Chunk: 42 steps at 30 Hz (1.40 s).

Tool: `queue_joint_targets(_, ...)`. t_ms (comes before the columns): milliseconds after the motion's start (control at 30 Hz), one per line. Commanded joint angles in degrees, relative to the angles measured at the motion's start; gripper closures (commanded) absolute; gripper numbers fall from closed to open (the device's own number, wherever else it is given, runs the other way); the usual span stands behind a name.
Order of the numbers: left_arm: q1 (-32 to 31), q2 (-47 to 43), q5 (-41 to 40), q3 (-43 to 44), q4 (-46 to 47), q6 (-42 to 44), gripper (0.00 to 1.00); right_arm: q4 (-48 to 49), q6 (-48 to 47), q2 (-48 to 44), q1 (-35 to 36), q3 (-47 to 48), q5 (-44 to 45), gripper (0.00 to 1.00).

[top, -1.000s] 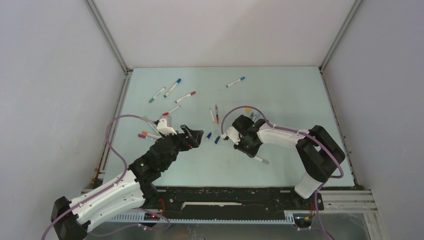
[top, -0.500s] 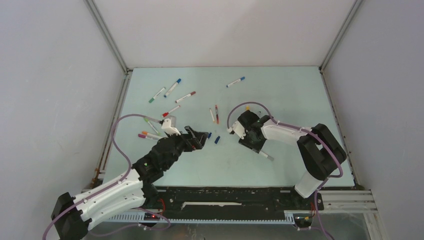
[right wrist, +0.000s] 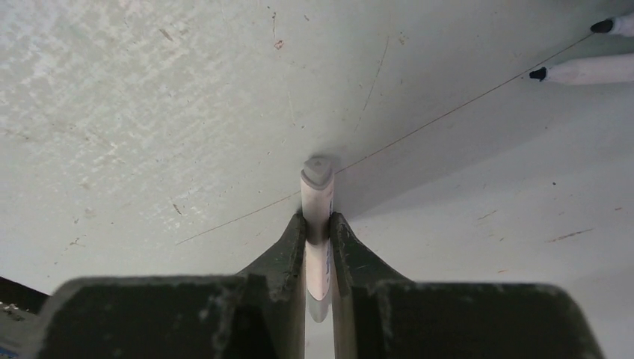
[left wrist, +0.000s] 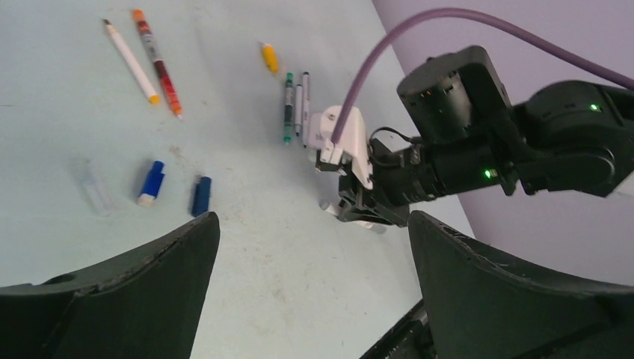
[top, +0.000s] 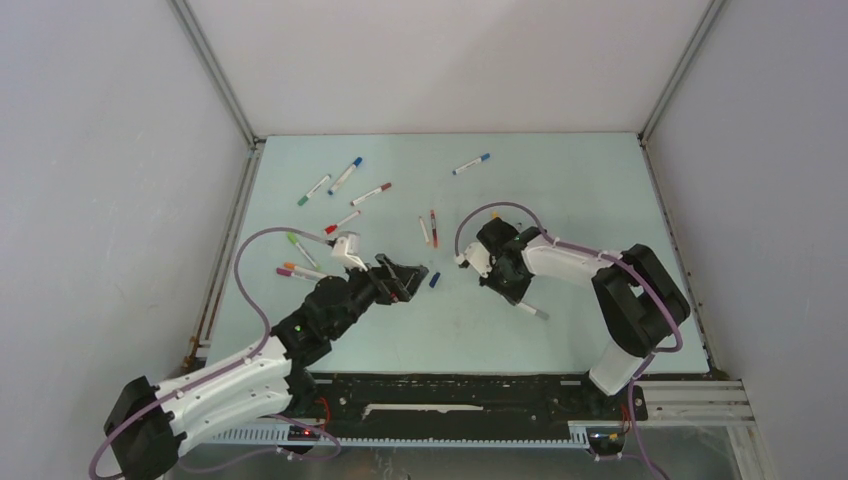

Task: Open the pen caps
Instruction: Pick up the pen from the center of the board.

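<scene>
My right gripper (right wrist: 318, 224) is shut on a slim white pen barrel (right wrist: 316, 196), whose blunt end sticks out past the fingertips just above the table. From above, that pen (top: 531, 310) juts out toward the near right of the right gripper (top: 510, 292). Two loose blue pen caps (left wrist: 151, 182) (left wrist: 200, 195) and a clear cap (left wrist: 96, 188) lie on the table ahead of my left gripper (left wrist: 310, 224). It hovers open and holds nothing. One blue cap (top: 434, 280) shows just right of the left gripper (top: 408, 276) from above. A yellow cap (left wrist: 269, 57) lies farther off.
Capped pens lie scattered at the back left (top: 344, 176) (top: 371, 194) and back centre (top: 471, 164). More pens lie by the left arm (top: 297, 269). Two pens (top: 431, 228) sit mid-table. Two dark-tipped pens (right wrist: 583, 69) lie near the right gripper. Grey walls enclose the table.
My left gripper has slid right toward the blue caps, still open. The right gripper has shifted slightly back and right and has closed on the white pen.
</scene>
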Motion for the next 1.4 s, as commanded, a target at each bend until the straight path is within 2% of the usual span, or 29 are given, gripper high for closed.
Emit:
queue_joint_targets(0, 0.1, 2.7, 7.1, -1.9, 10.2, -0.2, 0.02, -0.9, 0.8, 0.7, -2.8, -1.0, -6.4, 1.00)
queue_joint_targets(67, -0.5, 5.2, 9.1, -1.5, 13.4, 0.0, 0.03, -1.3, 0.7, -2.4, -5.0, -0.7, -8.9, 1.00)
queue_joint_targets(200, -2.9, 11.0, 11.7, 0.2, 19.0, 1.8, 0.04, -2.8, 0.5, -8.7, -13.5, 0.5, -20.0, 1.00)
queue_joint_targets(400, -5.9, 24.5, 16.9, 6.5, 25.1, 0.8, 0.03, -3.1, 2.7, -16.3, -24.0, 1.6, -34.5, 1.00)
queue_joint_targets(667, -8.2, 42.1, 22.8, 18.2, 32.1, -3.2, 0.04, -0.9, 11.1, -20.2, -43.5, 1.9, -61.9, 1.00)
queue_joint_targets(800, -8.7, 48.8, 24.8, 23.7, 35.2, -6.1, 0.05, 2.8, 16.9, -20.1, -49.8, 0.5, -71.4, 1.00)
queue_joint_targets(1100, -10.0, 59.6, 26.2, 34.9, 35.5, -12.0, 0.10, 8.6, 22.6, -20.1, -53.3, -1.6, -76.0, 1.00)
queue_joint_targets(1367, -10.7, 66.1, 25.8, 40.2, 34.4, -16.2, 0.27, 10.1, 24.5, -20.3, -53.3, -2.1, -76.9, 1.00)
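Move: The pen lies on the board already between the right fingers. The left gripper, where it is taken, is about 25 cm left, 2 cm back and 18 cm above the right hand; two uncapped white pens lie roughly 19 cm ahead and 4 cm left of the right hand at board level. From the left hand the pen is some 25 cm right, 2 cm ahead and 18 cm below; a loose blue cap lies about 10 cm ahead, 4 cm right, equally low. Keep the right grip on the pen and lift it about 20 cm off the board, drifting a little right and forward while rolling the fingers from pointing down to pointing left at the other gripper. Meanwhile sweep the left gripper some 26 cm right towards the pen, dipping briefly and swinging clockwise, then begin narrowing its open fingers around the line of the pen's grey end. ##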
